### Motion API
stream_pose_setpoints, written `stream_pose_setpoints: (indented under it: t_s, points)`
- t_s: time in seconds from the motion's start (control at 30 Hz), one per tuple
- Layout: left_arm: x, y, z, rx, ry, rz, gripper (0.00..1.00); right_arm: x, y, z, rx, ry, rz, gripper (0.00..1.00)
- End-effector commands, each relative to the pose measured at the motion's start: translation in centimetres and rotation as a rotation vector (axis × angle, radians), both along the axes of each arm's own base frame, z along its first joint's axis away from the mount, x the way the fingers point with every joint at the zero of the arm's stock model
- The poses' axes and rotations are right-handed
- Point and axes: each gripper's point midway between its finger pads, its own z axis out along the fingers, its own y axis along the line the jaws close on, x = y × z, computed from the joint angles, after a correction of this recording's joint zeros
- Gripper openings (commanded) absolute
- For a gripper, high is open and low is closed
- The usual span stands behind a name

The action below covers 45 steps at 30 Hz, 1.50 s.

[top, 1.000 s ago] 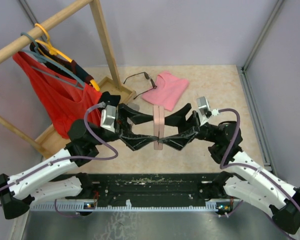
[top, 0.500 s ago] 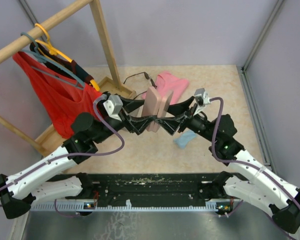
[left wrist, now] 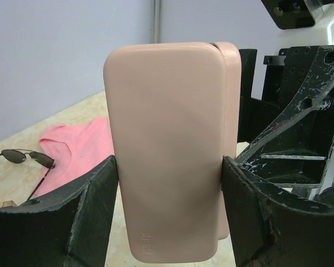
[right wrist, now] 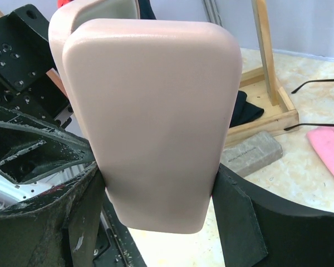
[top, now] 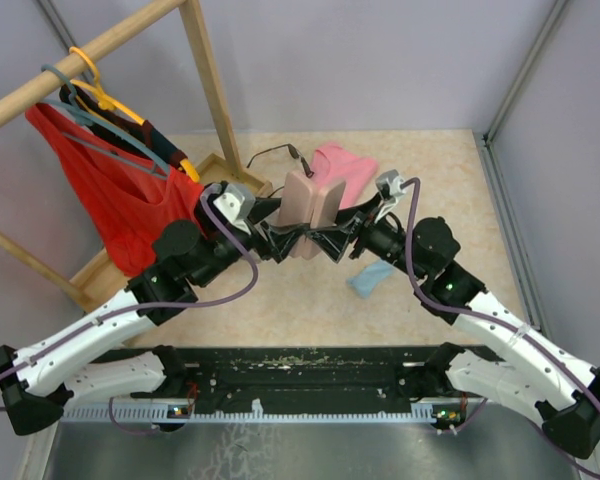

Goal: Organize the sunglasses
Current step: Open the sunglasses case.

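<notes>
A pink spectacle case (top: 310, 198) stands upright above the table's middle, with both grippers on it. My left gripper (top: 292, 232) is shut on one shell (left wrist: 167, 150) and my right gripper (top: 332, 232) on the other shell (right wrist: 150, 122). The two shells are parted a little at the top, where grey lining shows in the right wrist view. One pair of dark wire-framed sunglasses (top: 278, 153) lies at the back beside a pink cloth (top: 346, 166). The left wrist view shows the sunglasses (left wrist: 22, 157) at its left edge. Only their thin arms (right wrist: 317, 83) show in the right wrist view.
A wooden clothes rack (top: 205, 80) with a red garment (top: 120, 195) and hangers fills the left side. Its base (right wrist: 267, 114) is near a grey case (right wrist: 250, 153). A light-blue cloth (top: 370, 278) lies under the right arm. Grey walls (top: 540, 90) close the back and right.
Both arms have lowered the pink case a little and carried it toward the back. It has turned but still stands upright. The light-blue cloth has come into sight.
</notes>
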Motion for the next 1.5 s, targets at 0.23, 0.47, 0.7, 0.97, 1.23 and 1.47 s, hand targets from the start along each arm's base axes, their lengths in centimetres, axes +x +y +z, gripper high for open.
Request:
stream_pose_setpoints:
  t_s: [0.23, 0.47, 0.7, 0.97, 1.23, 1.47]
  points:
    - [-3.6, 1.5, 5.9, -0.147, -0.049, -0.096, 1.00, -2.6, 0.5, 2.9, 0.012, -0.212, 0.147, 0.00]
    - [-4.7, 3.4, 6.1, -0.154, -0.044, -0.088, 1.00, -4.0, -1.0, 3.1, 0.025, -0.284, 0.136, 0.00]
    - [-1.5, 8.4, 2.4, -0.166, 0.100, 0.227, 1.00, -6.4, -2.5, 5.9, 0.123, -0.348, 0.155, 0.00]
    - [-0.2, 11.5, -1.8, -0.120, 0.213, 0.413, 0.99, -2.2, -3.6, 2.8, -0.135, -0.396, -0.037, 0.00]
    - [0.4, 13.1, -3.0, -0.048, 0.209, 0.503, 0.99, 4.8, -3.7, -4.2, -0.667, -0.559, -0.200, 0.00]
    - [0.5, 14.2, -4.2, -0.028, 0.207, 0.551, 1.00, 5.9, -0.9, -10.6, -1.073, -0.904, -0.169, 0.00]
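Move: Both hands already pinch the partly open sunglasses case from either side: its middle lies about 2 cm ahead, 3 cm right and 1 cm above the left hand; from the right, 2 cm ahead, 3 cm left, 2 cm above. The grey case lies some 16 cm ahead, 9 cm left and 30 cm below the left hand. The blue cloth lies about 5 cm ahead, 15 cm right and 28 cm below the right hand. Left fingers open, releasing the case, and withdraw 13 cm left; right keeps its grip, finally lowering and tilting it. ##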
